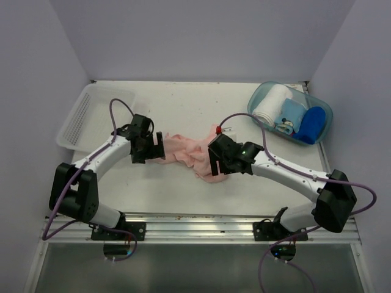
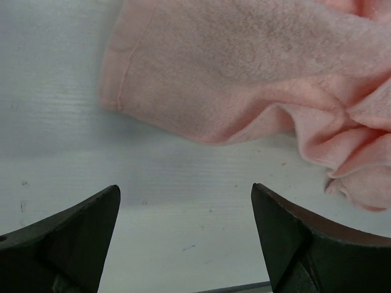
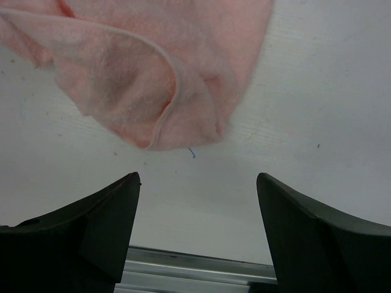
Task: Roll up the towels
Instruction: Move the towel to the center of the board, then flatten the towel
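A pale pink towel (image 1: 186, 152) lies crumpled and unrolled in the middle of the table between my two grippers. My left gripper (image 1: 157, 146) is at its left end, open, with only bare table between the fingers; in the left wrist view the towel (image 2: 244, 73) lies just beyond the open left gripper (image 2: 186, 192). My right gripper (image 1: 214, 165) hovers over the towel's right end, also open and empty. In the right wrist view the towel's folded corner (image 3: 153, 67) lies ahead of the right gripper (image 3: 198, 180). A royal blue towel (image 1: 311, 125) sits rolled in the bin at the back right.
The clear blue bin (image 1: 259, 91) also holds a white rolled towel (image 1: 270, 105) and a light blue printed cloth (image 1: 289, 116). A white mesh basket (image 1: 91, 113) stands at the back left. A metal rail (image 3: 195, 265) runs along the table's near edge.
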Available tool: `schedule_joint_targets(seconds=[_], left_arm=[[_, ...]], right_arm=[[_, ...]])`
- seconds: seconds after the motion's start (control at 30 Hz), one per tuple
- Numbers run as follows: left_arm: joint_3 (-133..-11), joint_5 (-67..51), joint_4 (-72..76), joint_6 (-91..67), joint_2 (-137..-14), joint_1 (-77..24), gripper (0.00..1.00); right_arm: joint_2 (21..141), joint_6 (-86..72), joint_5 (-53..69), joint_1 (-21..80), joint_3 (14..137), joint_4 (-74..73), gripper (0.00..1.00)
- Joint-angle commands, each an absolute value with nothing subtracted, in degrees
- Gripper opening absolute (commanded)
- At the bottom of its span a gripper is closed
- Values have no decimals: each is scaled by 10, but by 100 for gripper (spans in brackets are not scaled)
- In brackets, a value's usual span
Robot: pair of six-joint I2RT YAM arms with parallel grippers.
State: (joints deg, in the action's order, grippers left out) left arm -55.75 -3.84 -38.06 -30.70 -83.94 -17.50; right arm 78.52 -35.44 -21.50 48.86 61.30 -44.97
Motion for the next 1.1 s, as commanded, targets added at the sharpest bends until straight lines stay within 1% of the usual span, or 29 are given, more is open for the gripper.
schedule_joint_targets(seconds=[0.0,0.1,0.2,0.27,0.37,0.47,0.5,0.57,0.6,0.63,0.67,0.7,0.73,0.8,0.87,0.9,0.97,1.0,1.07], left_arm=[[-532,34,-324,-323,-841,-169,92],[-491,56,-273,-346,-849,-148,90],[-482,72,-246,-358,-865,-140,89],[-489,67,-241,-361,-885,-140,87],[-491,62,-214,-368,-919,-140,81],[-498,34,-189,-360,-953,-141,62],[-504,32,-186,-359,-966,-141,46],[-515,26,-189,-356,-976,-141,24],[-529,24,-197,-351,-981,-141,6],[-536,15,-201,-349,-982,-141,0],[-544,11,-207,-345,-981,-141,0],[-564,7,-220,-344,-980,-141,0],[-576,3,-227,-343,-976,-141,0],[-617,-8,-249,-341,-962,-141,0],[-656,-21,-265,-336,-952,-139,0],[-708,-26,-284,-333,-951,-140,0],[-773,-40,-305,-324,-954,-135,0],[-846,-50,-324,-323,-957,-132,0],[-923,-89,-339,-318,-968,-113,0]], right_arm=[[804,-408,-203,505,595,-407,81],[805,-440,-186,505,569,-381,81],[804,-488,-162,505,529,-334,81],[816,-513,-160,505,519,-313,81],[849,-557,-170,505,512,-295,78],[875,-579,-203,498,510,-280,74],[885,-577,-220,497,512,-276,71],[896,-568,-225,480,513,-260,60],[904,-561,-227,473,518,-258,51],[923,-556,-219,463,522,-258,43],[929,-553,-209,443,528,-260,33],[933,-543,-203,435,541,-260,15],[934,-536,-207,427,548,-266,8],[921,-504,-218,405,573,-272,0],[901,-474,-232,365,598,-287,0],[895,-436,-232,346,631,-292,0],[877,-395,-225,294,675,-300,0],[874,-355,-221,277,734,-306,0],[871,-315,-221,242,805,-330,0]])
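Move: The pink towel's left end lies about 6 cm ahead of the left hand, 1 cm to its left and 7 cm below. The empty white basket's middle is some 20 cm left of that hand, 11 cm ahead and 2 cm lower. For the right hand the towel's near right corner is about 3 cm ahead, 1 cm left and 11 cm down; the teal basket stands roughly 19 cm ahead, 24 cm right, 7 cm lower. Both open hands sink, pinch the pink towel's ends, then sweep them forward and up, roughly 10 cm each way. ##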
